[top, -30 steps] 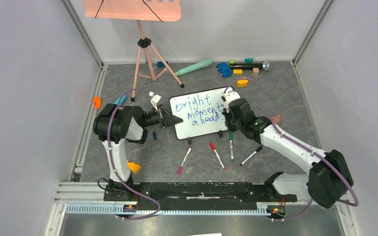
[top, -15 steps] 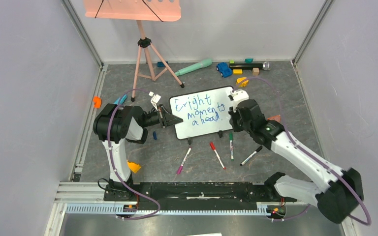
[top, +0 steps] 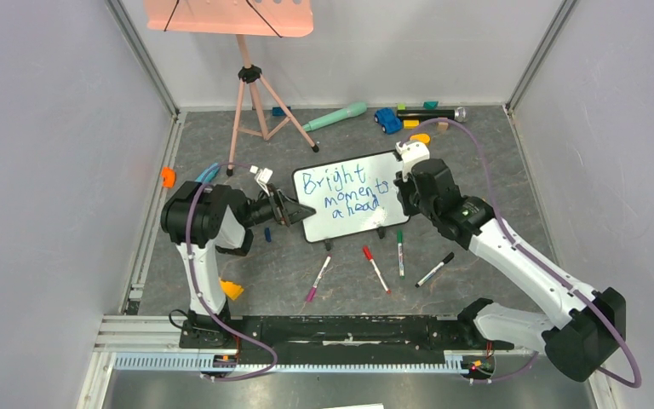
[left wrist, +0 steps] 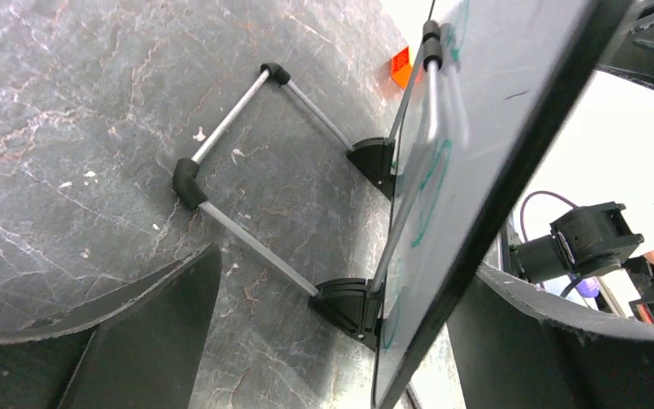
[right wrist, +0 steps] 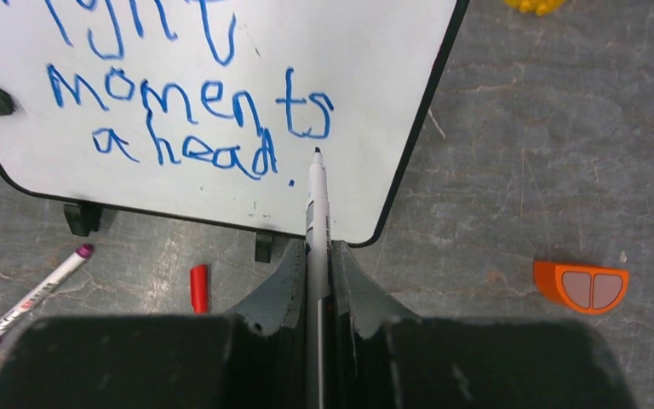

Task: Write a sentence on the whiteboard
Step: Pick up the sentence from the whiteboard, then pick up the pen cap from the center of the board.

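The whiteboard (top: 345, 196) stands tilted on its two black feet mid-floor. On it is the sentence (top: 343, 192) in blue, "Bright moments ahead." in three lines. My left gripper (top: 294, 210) is open at the board's left edge. In the left wrist view the board's black frame (left wrist: 485, 213) runs between the spread fingers (left wrist: 94, 341), close to the right one. My right gripper (right wrist: 317, 256) is shut on a marker (right wrist: 317, 209). The marker's tip hovers by the dot after "ahead" on the whiteboard (right wrist: 349, 51).
Purple (top: 318, 279), red (top: 375, 269), green (top: 399, 252) and black (top: 435, 269) markers lie in front of the board. A salmon music stand (top: 247, 94) stands at the back left, toys along the back wall. An orange piece (right wrist: 593, 285) lies right of the board.
My left gripper has opened and released the board's left edge. My right gripper has shifted slightly right and back with the marker, and its elbow has swung outward.
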You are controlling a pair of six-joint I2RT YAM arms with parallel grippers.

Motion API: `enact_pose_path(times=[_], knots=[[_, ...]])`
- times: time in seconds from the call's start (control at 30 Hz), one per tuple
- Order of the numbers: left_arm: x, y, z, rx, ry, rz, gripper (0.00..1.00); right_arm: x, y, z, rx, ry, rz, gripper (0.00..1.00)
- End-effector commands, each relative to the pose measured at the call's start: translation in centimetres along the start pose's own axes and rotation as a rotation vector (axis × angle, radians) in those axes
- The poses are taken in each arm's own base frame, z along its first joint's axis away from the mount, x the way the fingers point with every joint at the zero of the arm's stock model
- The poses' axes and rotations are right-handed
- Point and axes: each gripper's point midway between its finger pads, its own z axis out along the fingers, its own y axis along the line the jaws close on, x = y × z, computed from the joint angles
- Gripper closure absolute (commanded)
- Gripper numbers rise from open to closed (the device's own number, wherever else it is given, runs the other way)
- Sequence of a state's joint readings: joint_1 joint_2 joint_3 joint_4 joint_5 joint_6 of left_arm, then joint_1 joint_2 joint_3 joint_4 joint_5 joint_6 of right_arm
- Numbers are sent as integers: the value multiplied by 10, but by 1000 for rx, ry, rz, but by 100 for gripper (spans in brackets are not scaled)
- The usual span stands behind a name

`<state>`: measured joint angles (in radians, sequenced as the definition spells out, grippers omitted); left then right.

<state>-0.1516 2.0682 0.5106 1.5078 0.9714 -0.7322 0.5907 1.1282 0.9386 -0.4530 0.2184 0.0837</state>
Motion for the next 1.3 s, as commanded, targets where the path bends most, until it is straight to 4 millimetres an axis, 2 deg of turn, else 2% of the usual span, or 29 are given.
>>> enact_pose_path(times=[0.0, 0.23, 0.33, 0.4, 0.5, 0.53, 0.63, 0.67, 0.73, 0.8, 0.87, 0.97, 1.1, 1.17, 1.23, 1.27], knots=[[-36, -14, -5, -20, -113, 137, 0, -47, -2, -15, -18, -120, -15, 100], [-57, -35, -27, -113, -255, 88, 2, -58, -1, -40, -50, -173, 14, 100], [-61, -31, -44, -214, -341, -112, 2, -59, 1, -47, -63, -189, 34, 100], [-58, -30, -52, -256, -323, -205, 0, -60, 3, -50, -78, -199, 47, 100], [-50, -33, -62, -363, -242, -224, 0, -62, 6, -54, -95, -213, 64, 100], [-54, -35, -69, -424, -223, -201, 0, -63, 6, -55, -98, -217, 67, 100], [-64, -45, -102, -655, -93, -49, 0, -65, 5, -61, -99, -233, 73, 100], [-69, -41, -126, -812, -68, -13, 0, -64, 4, -63, -98, -234, 73, 100], [-80, -34, -170, -1076, -189, -92, 0, -64, 4, -67, -101, -236, 75, 100], [-82, -35, -205, -1240, -309, -140, 0, -63, 4, -70, -108, -235, 82, 100], [-85, -42, -223, -1291, -454, -198, 0, -62, 6, -73, -123, -236, 87, 100], [-83, -51, -204, -1176, -394, -170, 1, -62, 8, -78, -134, -232, 97, 100], [-47, -36, -188, -1233, -65, -343, 9, -60, 10, -83, -151, -225, 113, 100], [-34, -31, -174, -1198, 84, -393, 25, -59, 11, -85, -159, -227, 120, 100], [-27, -24, -171, -1210, 143, -440, 28, -58, 11, -87, -164, -229, 124, 100], [-25, -21, -168, -1207, 161, -451, 25, -58, 11, -88, -165, -228, 127, 100]])
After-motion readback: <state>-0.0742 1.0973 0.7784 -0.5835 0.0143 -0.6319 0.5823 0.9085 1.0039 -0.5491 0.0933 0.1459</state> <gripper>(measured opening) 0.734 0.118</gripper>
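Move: The small blue cap lies on the table about 10 cm left of the left hand, roughly 1 cm back and some 6 cm below. The whiteboard's middle is 11 cm right and 4 cm ahead, level in height; the purple marker is 13 cm back and 3 cm right. From the right hand, holding the blue marker, the cap is about 32 cm left, 1 cm ahead and 18 cm below, the whiteboard's middle 11 cm left, 6 cm ahead and 11 cm below. Swing the already open left gripper up off the whiteboard's left edge in a high arc, about 17 cm left and slightly back, then drop it 12 cm, turning counter-clockwise and tipping it to point forward and down at the blue cap as the fingers narrow slightly. Meanwhile lift the right hand some 7 cm, then ease it back from the whiteboard, keeping the marker gripped. ##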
